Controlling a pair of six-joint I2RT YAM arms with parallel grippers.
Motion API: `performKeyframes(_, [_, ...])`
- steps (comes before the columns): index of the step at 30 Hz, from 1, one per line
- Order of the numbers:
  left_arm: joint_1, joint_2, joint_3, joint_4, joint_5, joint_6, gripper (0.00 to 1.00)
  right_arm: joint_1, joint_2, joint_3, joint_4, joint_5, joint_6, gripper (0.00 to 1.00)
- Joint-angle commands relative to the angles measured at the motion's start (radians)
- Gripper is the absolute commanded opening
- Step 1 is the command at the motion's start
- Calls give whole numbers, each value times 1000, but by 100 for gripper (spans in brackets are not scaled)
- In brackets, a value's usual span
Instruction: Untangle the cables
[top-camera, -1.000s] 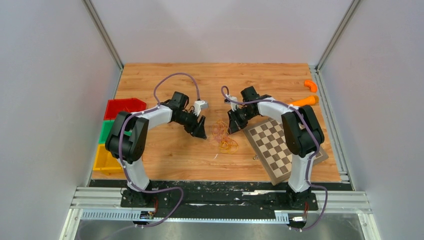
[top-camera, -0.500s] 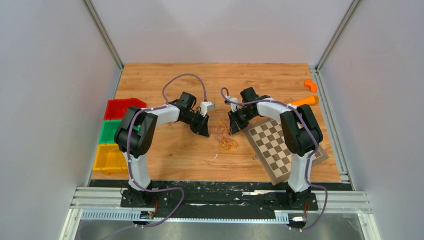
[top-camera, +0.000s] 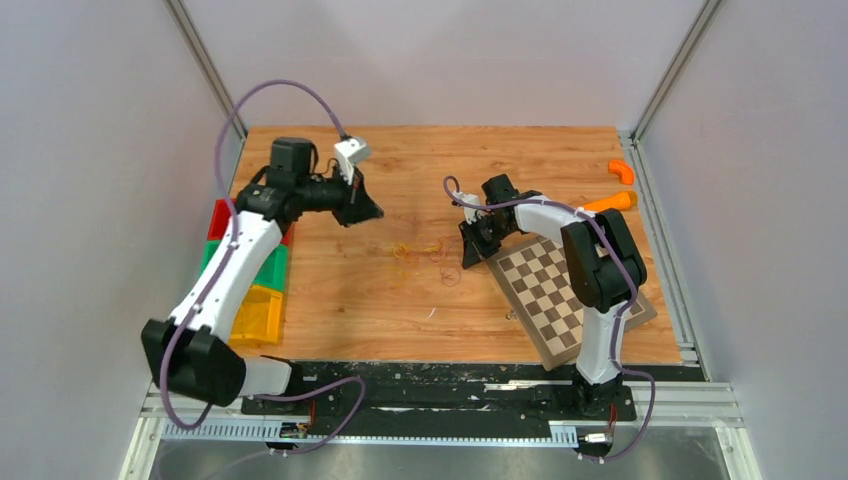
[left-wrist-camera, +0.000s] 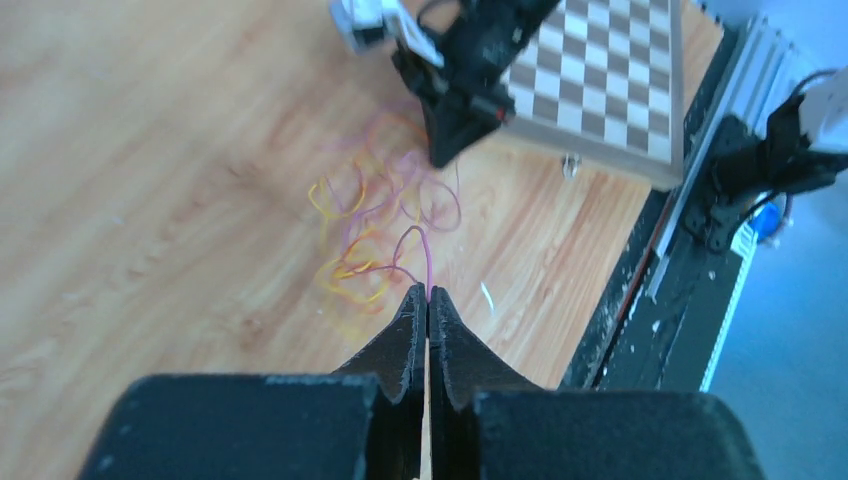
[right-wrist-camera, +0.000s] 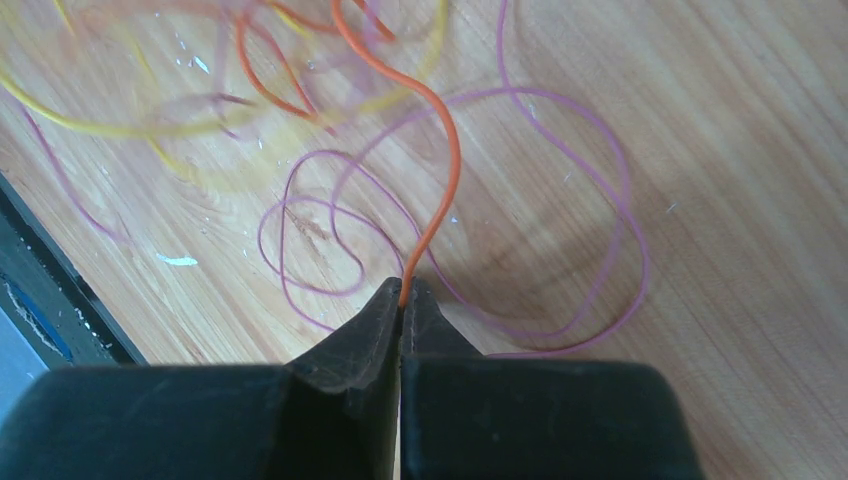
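Observation:
The cables (top-camera: 425, 250) lie as thin orange, yellow and purple loops mid-table, left of my right gripper (top-camera: 466, 262). In the right wrist view that gripper (right-wrist-camera: 403, 290) is shut on an orange cable (right-wrist-camera: 445, 160), with purple loops (right-wrist-camera: 600, 200) and a yellow strand (right-wrist-camera: 100, 126) on the wood around it. My left gripper (top-camera: 377, 213) is raised over mid-table, just back-left of the pile. In the left wrist view it (left-wrist-camera: 428, 292) is shut on a purple cable (left-wrist-camera: 427, 250) that runs down to the tangle (left-wrist-camera: 365, 225).
A checkerboard (top-camera: 560, 290) lies right of the right gripper. Red (top-camera: 213, 222), green (top-camera: 272, 268) and yellow (top-camera: 255, 315) bins line the left edge under the left arm. Two orange pieces (top-camera: 621, 171) (top-camera: 610, 202) sit at the back right.
My left gripper closed on a purple cable and swung up with it. The tangle has spread out to the left. The right gripper has stayed put.

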Motion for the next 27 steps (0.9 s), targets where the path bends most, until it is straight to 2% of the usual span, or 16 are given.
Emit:
performKeyframes(1, [78, -130, 131, -66, 24, -75, 0, -5, -4, -19, 28, 110, -21, 2])
performKeyframes(8, [238, -136, 499, -111, 53, -118, 0, -4, 4, -21, 28, 150, -35, 2])
performKeyframes(11, [328, -115, 640, -74, 58, -188, 0, -5, 6, -25, 27, 165, -42, 0])
performKeyframes(16, [410, -102, 763, 68, 9, -294, 0, -5, 7, -34, 27, 193, -53, 0])
performKeyframes(20, [506, -71, 857, 184, -73, -441, 0, -5, 1, -44, 28, 211, -61, 0])
performKeyframes(24, [558, -34, 935, 182, -102, -461, 0, -6, -14, -54, 26, 215, -70, 0])
performKeyframes(27, [580, -43, 931, 139, -111, -439, 0, -6, -24, -58, 26, 211, -73, 0])
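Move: The left gripper, already holding a pink cable and some 22 cm above the table, has the cable tangle about 9 cm to its right and 4 cm farther out. The purple loop lies about 13 cm to its right, level ahead. The red tray is about 24 cm to its left and 11 cm farther out. From the right gripper, low and shut on an orange cable, the tangle is roughly 8 cm left and 3 cm ahead. Up fast, about 38 cm, and leftwards some 16 cm, the left arm draws its pinched pink cable away from the tangle, the climb slowing towards the end. Its fingers stay shut and swing from pointing right and down to forward-right, slightly up. The right gripper stays low almost in place, keeping its pinch on the orange cable. ##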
